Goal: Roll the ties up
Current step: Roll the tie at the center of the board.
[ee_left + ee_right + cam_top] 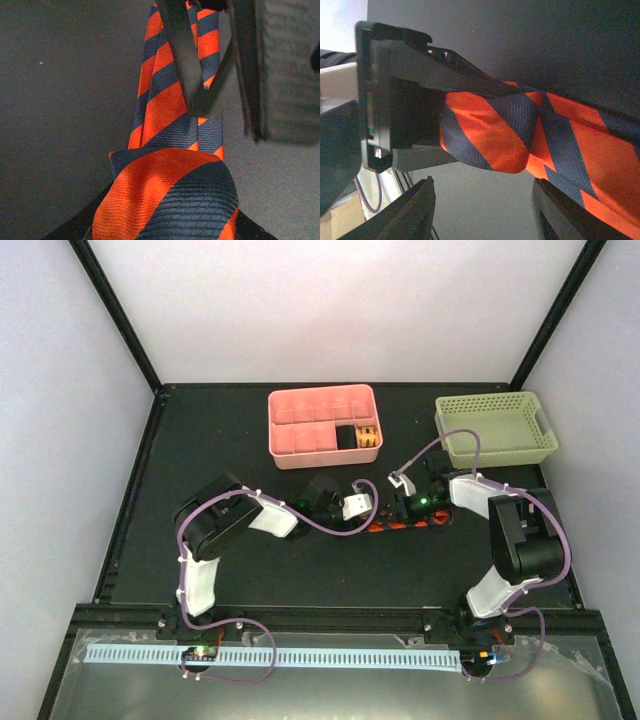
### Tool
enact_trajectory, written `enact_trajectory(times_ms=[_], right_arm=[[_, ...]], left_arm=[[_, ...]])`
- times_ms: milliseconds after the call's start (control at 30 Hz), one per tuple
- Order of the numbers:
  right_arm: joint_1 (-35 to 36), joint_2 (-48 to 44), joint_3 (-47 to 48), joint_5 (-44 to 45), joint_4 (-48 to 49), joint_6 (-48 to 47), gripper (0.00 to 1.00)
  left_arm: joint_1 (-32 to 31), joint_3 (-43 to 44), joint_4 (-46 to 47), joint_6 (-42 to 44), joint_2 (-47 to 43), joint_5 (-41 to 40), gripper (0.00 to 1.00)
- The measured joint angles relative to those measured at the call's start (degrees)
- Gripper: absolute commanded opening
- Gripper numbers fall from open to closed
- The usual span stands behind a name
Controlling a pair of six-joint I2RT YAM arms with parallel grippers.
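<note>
The orange-red tie with navy stripes [400,527] lies flat on the black table between the two arms. Its near end is rolled into a short bundle [170,200]. My left gripper [162,232] is shut on that bundle, one dark finger on each side. In the right wrist view the same roll [490,130] sits between the left gripper's fingers [460,80]. My right gripper [482,210] stands open just beside the roll, with only bare table between its fingers. From above, the left gripper [358,506] and right gripper [408,502] face each other over the tie.
A pink tray [322,392] with dividers stands behind the grippers and holds a rolled tie [367,437] in a right-hand cell. A pale green basket [497,427] sits at the back right. Black frame posts rise at the table's back corners.
</note>
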Motion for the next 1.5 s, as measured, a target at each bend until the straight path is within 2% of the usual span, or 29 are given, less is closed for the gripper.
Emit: enact_trajectory(times_ms=[167,300,400,633,700,767,900,1033,1233,1500], right_arm=[[2.12,0.22,-0.39,0.04,3.74,2.38,0.54],[2.69,1.81,-0.37,0.37,6.08,3.93,0.46],[2.71,3.65,-0.33,0.79,6.97,4.87,0.36],[2.93,4.37,0.39,0.48,6.78,4.90,0.02],[2.93,4.37,0.63,0.59,6.43,4.33,0.02],[2.93,4.37,0.70,0.70,6.25,4.02,0.02],[2.93,4.37,0.79,1.62,5.88,3.54,0.02],[2.75,4.94,1.42,3.26,4.50,2.71,0.02],[2.08,5.40,1.57,5.51,2.84,1.66,0.02],[1.57,6.12,2.95,9.35,0.26,1.49,0.02]], left_arm=[[0.00,0.00,-0.02,0.00,0.00,0.00,0.37],[-0.13,0.00,-0.02,0.07,-0.02,-0.11,0.37],[-0.37,0.00,-0.04,0.22,-0.02,-0.42,0.37],[-0.50,0.02,-0.26,0.35,-0.02,-1.09,0.37],[-0.48,0.02,-0.28,0.35,-0.02,-1.18,0.37],[-0.50,0.07,-0.35,0.35,-0.02,-1.22,0.43],[-0.50,0.00,-0.96,0.33,-0.02,-1.90,0.67],[-0.04,-1.68,-1.09,-0.37,-0.90,-2.16,0.79],[0.98,-5.25,0.17,-1.20,-3.13,-0.26,0.84],[0.98,-5.27,5.84,-1.11,-2.34,2.62,0.85]])
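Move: Ahead of the right fingertips, the rolled end of the tie lies roughly 4 cm to the left, 1 cm farther out and 3 cm below; the left hand already holds this roll right at its finger pads. The tie's flat tail runs back beneath the right hand, its middle about 4 cm to the right and 5 cm down. The pink tray sits some 15 cm left and 19 cm farther out. Reaching about 1.5 cm left and as much down, the right hand closes its half-open fingers on the right edge of the roll, pinching the fabric there, then keeps its pinch while drawing about 2.5 cm right and 2 cm lower, fingers tipping some 10 degrees steeper. Only after that pinch does the left hand open wide and back off about 2 cm left and slightly towards its base, then rise a little and come partway back right. ##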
